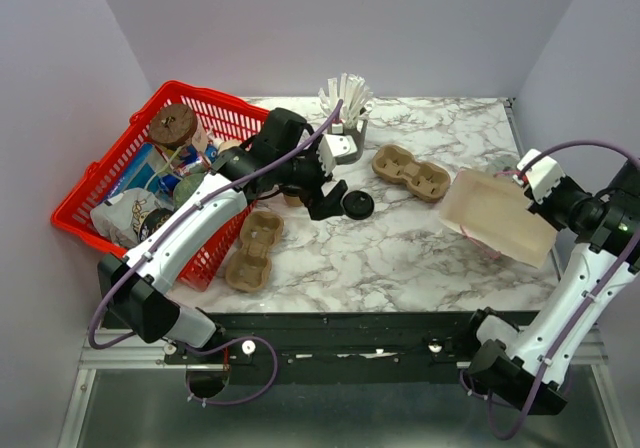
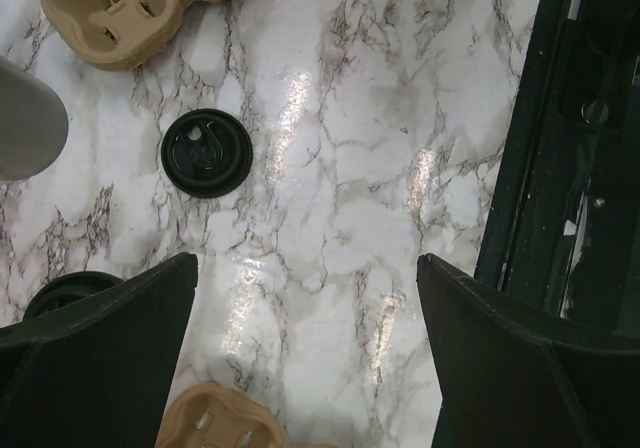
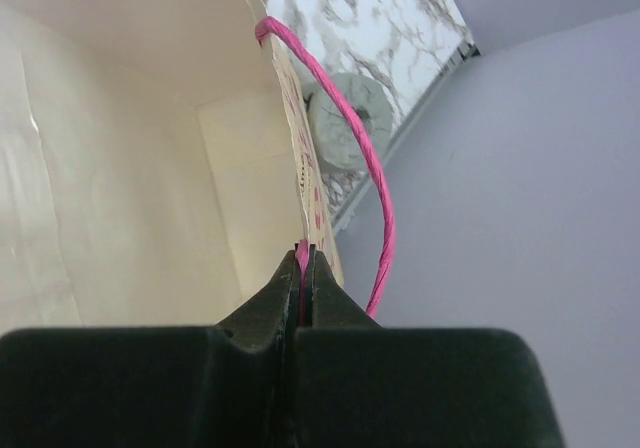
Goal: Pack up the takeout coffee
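The round black lid (image 1: 356,205) lies flat on the marble table, also seen in the left wrist view (image 2: 206,153). My left gripper (image 1: 332,201) hovers just left of it, open and empty (image 2: 305,353), its fingers (image 2: 100,358) wide apart over bare marble. A small tan shape (image 1: 292,199) under the left arm may be the paper cup; most of it is hidden. A dark round rim (image 2: 68,288) peeks out behind my left finger. My right gripper (image 1: 528,182) is shut (image 3: 304,260) on the pink handle (image 3: 372,168) of a cream paper bag (image 1: 495,218), held tilted above the table's right side.
A red basket (image 1: 105,168) of groceries sits at the left. One pulp carrier (image 1: 411,172) lies behind the lid, another (image 1: 253,250) just right of the basket. A grey cup of white sticks (image 1: 346,118) stands at the back. The table's black front edge (image 2: 540,168) is close.
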Controlling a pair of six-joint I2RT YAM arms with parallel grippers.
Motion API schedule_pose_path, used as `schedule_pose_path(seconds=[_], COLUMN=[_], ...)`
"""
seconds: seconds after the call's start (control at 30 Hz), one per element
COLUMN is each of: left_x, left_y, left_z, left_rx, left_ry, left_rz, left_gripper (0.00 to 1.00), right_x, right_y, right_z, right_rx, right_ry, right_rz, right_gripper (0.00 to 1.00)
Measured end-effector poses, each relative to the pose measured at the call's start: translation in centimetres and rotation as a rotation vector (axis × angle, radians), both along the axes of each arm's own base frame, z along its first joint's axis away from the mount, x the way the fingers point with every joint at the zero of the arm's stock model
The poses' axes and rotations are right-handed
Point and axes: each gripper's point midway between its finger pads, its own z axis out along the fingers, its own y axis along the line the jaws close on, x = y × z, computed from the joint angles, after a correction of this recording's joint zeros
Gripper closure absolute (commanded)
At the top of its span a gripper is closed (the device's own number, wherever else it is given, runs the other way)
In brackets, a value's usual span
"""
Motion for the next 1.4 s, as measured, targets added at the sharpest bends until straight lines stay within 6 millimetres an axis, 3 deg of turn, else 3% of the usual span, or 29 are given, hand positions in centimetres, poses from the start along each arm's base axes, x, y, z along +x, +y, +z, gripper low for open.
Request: schedule_pose_path(seconds=[0.37,0.53,0.7,0.83,1.1,1.4], left_x=[0.1,0.1,0.3,-0.6,-4.8,-5.1], left_y=[0.1,0.3,1.3,3.7,10.7,15.9], left_z=[-0.3,-0.7,-2.0,-3.7,-8.6,-11.8], left_rx=[0.010,0.019,0.079,0.177,0.406,0.639], left_ry=[-0.006,-0.004,-0.017,0.006,0.066,0.118], left_rz=[0.004,0.004,0.029,0.073,0.166,0.206], left_gripper=[0.02,0.01,0.02,0.02,0.02,0.06], right_x=[3.7,3.8,3.4,4.2,4.5,4.2], right_y=[3.1,5.4,7.8,7.9,8.0,8.4], right_z=[-1.4,-1.3,-3.5,-2.8,-0.7,0.6], right_rx=[0.102,0.095,0.083,0.081,0.104,0.156], right_ry=[0.044,0.022,0.008,-0.044,-0.119,-0.125], right_rz=[0.139,0.214,0.260,0.236,0.197,0.176], right_gripper=[0.99,0.99,0.99,0.99,0.99,0.99])
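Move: The near cup carrier, beside the red basket, lies about 19 cm to the left of the empty left hand, 2 cm nearer the base and some 20 cm below. From that hand, the lidded cup is about 12 cm ahead and 8 cm left, the loose black lid 10 cm ahead and 8 cm right. The right hand holds the paper bag by its rim; the far carrier lies roughly 17 cm ahead and 21 cm left of this hand, the grey can 13 cm ahead and 3 cm right, both well below. The paper bag, still pinched at rim and handle by the shut right fingers, is carried about 8 cm left and 4 cm forward towards the far carrier, dipping and rising again on the way, with a slight counter-clockwise turn. The near carrier is approached by the left hand, which after waiting swings some 16 cm left, 12 cm down and 5 cm back, open fingers tilting about 35 degrees to point down. ##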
